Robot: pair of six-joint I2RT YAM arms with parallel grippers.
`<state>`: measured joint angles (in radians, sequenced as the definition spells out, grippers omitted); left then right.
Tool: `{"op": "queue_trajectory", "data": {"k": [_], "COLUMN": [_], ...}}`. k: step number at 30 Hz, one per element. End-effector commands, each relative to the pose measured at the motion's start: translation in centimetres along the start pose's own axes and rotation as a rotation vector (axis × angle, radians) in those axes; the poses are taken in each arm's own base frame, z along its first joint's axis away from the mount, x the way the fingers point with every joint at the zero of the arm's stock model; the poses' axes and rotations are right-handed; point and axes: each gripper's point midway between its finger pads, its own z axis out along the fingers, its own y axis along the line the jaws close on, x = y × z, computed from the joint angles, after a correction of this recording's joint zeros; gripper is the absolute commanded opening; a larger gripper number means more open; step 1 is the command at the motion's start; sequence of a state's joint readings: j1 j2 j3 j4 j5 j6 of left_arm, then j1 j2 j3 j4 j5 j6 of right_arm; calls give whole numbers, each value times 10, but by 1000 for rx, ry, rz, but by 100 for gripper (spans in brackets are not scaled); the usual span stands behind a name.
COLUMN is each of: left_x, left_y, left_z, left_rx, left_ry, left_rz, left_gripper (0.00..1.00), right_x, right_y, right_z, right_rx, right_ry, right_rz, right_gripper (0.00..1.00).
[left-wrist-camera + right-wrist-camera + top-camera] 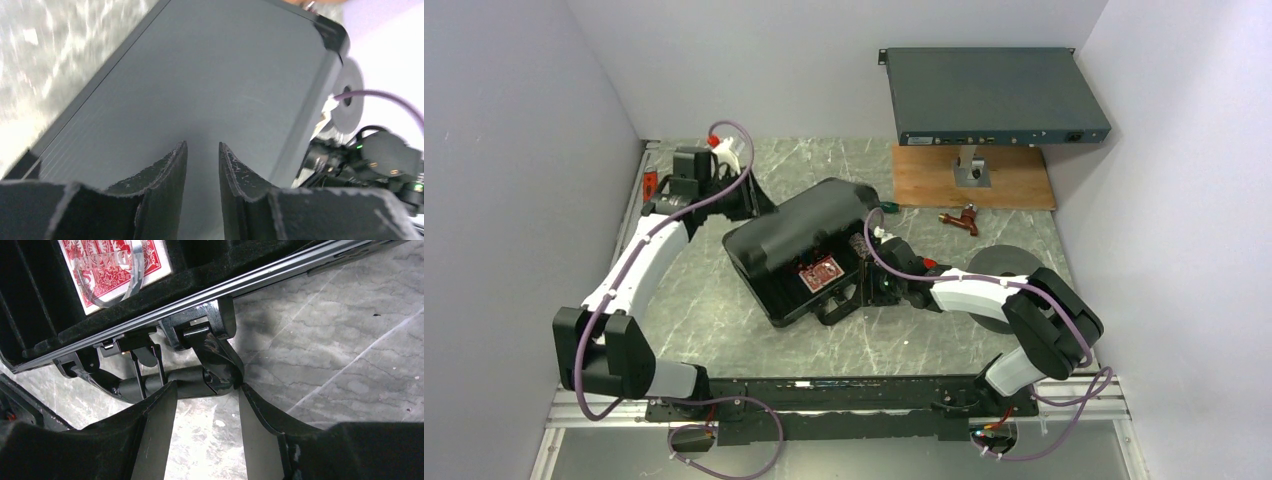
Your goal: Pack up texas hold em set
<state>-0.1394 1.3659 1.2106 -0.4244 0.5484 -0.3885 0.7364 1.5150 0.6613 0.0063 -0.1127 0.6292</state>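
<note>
The black briefcase [799,225] lies mid-table with its lid [200,75] tilted partway over the base. A red card deck [821,275] [112,265] shows in the black lining near the front rim. My left gripper [749,200] [202,144] is at the back of the lid, fingertips close to its ribbed outer face, jaws a little apart with nothing between them. My right gripper [861,285] [207,385] is part shut at the case's front, fingertips around the black handle [195,380]. The handle shows between those fingers.
A grey rack-mount box [989,95] stands on a post over a wooden board [969,180] at the back right. A small brown-red object [961,218] lies before the board. A black round disc [1004,262] sits by the right arm. A red item [650,183] lies at the left wall.
</note>
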Motion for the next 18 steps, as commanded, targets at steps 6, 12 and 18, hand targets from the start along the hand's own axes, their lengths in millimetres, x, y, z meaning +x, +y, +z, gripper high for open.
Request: {"op": "queue_trajectory", "data": {"k": [6,12,18], "left_x": [42,39,49], "left_y": [-3,-10,-14], "left_z": [-12,-23,-25], "left_rx": [-62,-81,-123], "left_ry": [84,58,87], "left_rz": [-30,5,68], "left_gripper": [36,36,36], "right_x": [-16,-16,-17], "right_y": [-4,-4,-8], "right_z": [-11,-25,-39], "right_rx": [60,69,84], "right_ry": [-61,-71,-101], "right_rz": [-11,-2,0], "right_gripper": [51,52,54]}}
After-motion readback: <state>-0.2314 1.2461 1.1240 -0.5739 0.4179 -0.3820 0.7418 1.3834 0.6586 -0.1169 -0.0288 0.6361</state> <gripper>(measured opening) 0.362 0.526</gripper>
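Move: The case lid, already tipped about halfway over, has its middle some 8 cm below the left hand, about 7 cm to its right and 3 cm back. The red card deck in the tray is roughly 9 cm right, 13 cm back and 18 cm down from the left hand, the handle about 12 cm right, 19 cm back and 20 cm down. From the right hand the handle's middle is about 5 cm left and 1 cm back, just below; the lid lies around 14 cm left, 16 cm ahead and 7 cm up. Down after the swinging lid goes the left hand, dropping quickly about 5 cm while drawing back, its fingers tipping down some 10 degrees; it then lifts about 2.5 cm, still easing back over the lid, gap unchanged. The case handle's end is first kept between the right hand's open fingers, then that hand comes free, rising and shifting right about 2 cm each way. ##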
